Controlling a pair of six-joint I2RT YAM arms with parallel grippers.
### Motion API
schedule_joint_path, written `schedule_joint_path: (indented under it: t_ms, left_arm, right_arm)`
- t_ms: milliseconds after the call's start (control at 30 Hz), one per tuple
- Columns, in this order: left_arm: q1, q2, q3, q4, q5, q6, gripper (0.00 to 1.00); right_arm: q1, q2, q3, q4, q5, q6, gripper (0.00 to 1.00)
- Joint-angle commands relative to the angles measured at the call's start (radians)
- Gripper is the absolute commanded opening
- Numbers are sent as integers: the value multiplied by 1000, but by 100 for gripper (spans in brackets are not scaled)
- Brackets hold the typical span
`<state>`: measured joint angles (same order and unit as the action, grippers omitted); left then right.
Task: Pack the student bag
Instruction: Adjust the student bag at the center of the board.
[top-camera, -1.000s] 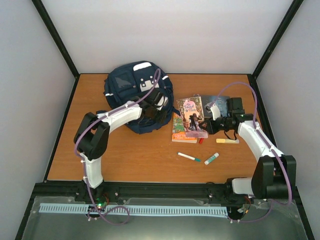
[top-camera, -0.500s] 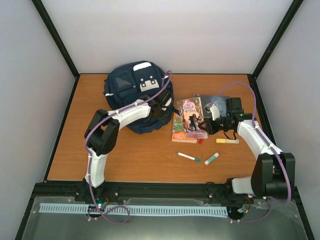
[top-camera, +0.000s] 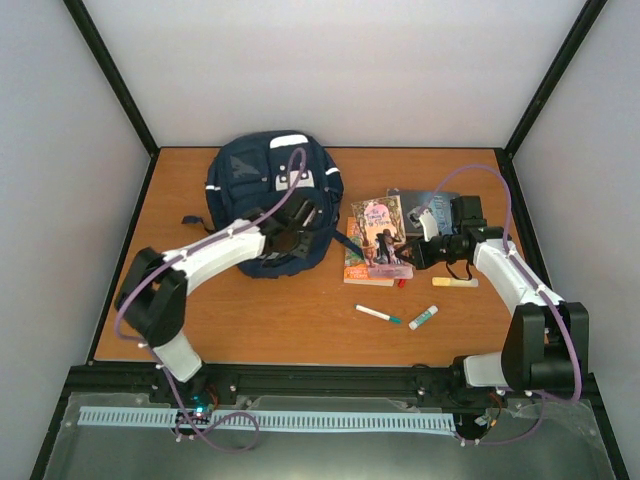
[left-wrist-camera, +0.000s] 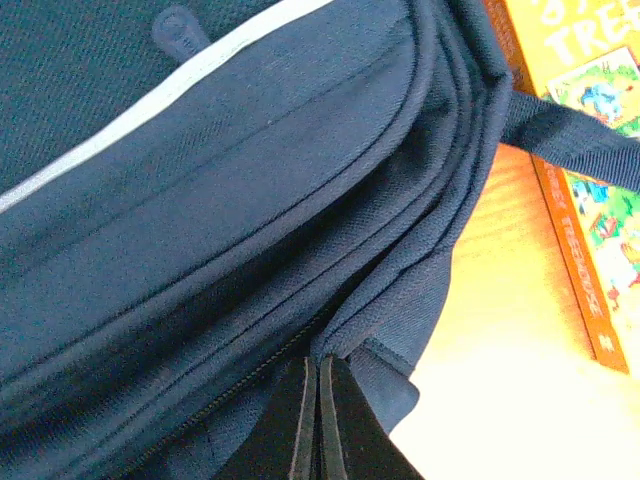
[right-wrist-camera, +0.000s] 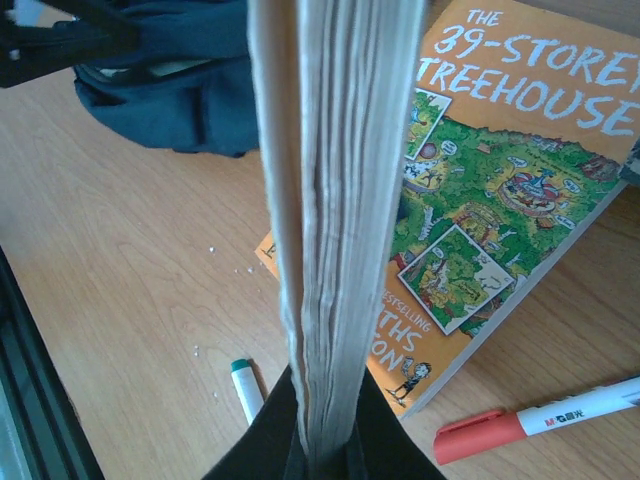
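The student bag (top-camera: 255, 185), navy with white stripes, lies at the back left of the table. My left gripper (top-camera: 300, 226) is at its right edge, shut on a fold of the bag's fabric (left-wrist-camera: 365, 335) beside the zipper, with the fingertips (left-wrist-camera: 320, 365) pressed together. My right gripper (top-camera: 416, 254) is shut on a paperback book (top-camera: 378, 230) and holds it above the table; its page edges (right-wrist-camera: 335, 190) fill the right wrist view. Under it lies an orange Treehouse book (right-wrist-camera: 500, 170), seen also in the left wrist view (left-wrist-camera: 590, 210).
On the wood near the books lie a red marker (right-wrist-camera: 530, 425), a teal-capped pen (top-camera: 378, 314), a green-capped white stick (top-camera: 423, 318) and a yellow highlighter (top-camera: 454, 282). A dark flat item (top-camera: 440, 200) sits behind the right gripper. A bag strap (left-wrist-camera: 570, 140) crosses the orange book.
My left gripper has closed on the bag's edge fabric, and the left arm has swung back to the left, shifting the bag slightly left. The right arm and its book have stayed put.
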<state>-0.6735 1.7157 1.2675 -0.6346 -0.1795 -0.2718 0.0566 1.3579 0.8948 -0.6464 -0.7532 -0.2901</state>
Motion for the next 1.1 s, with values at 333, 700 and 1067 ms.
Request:
schedule_joint_path:
  t_ms: [333,700,1067]
  left_arm:
    - [-166,-349,-316,42,-6,-372,1]
    - [-209,-311,-238,-145,-41,-46,21]
    - [-208,-252,-228,-205,-3,21,55]
  right_arm:
    - [51,85,45,10,-85,11,3]
    - [52,26,14,11,-68,-4,3]
    - [51,-11,9,3,-60,-16,3]
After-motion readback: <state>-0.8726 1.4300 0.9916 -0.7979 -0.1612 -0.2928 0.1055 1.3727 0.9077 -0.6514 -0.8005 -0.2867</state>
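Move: Your left gripper is shut on a fold at the near right part of the student bag, whose middle lies about 10 cm ahead, 6 cm to the left and some 4 cm lower. Bare board for the bag to come onto lies roughly 14 cm back from this gripper. The treehouse book is about 15 cm to its right, level with it; the teal marker 18 cm right and 15 cm back. From the right gripper, the bag's middle is some 12 cm ahead and 30 cm left. Keep the pinch on the bag's fold and drag it back towards your base about 11 cm at nearly the same height, bowing a couple of centimetres left on the way. Halt there, open the left fingers to let the cloth go, and ease slightly farther back. Keep the pink book in the right gripper, shifting it about 2 cm left with a short dip and rise. ##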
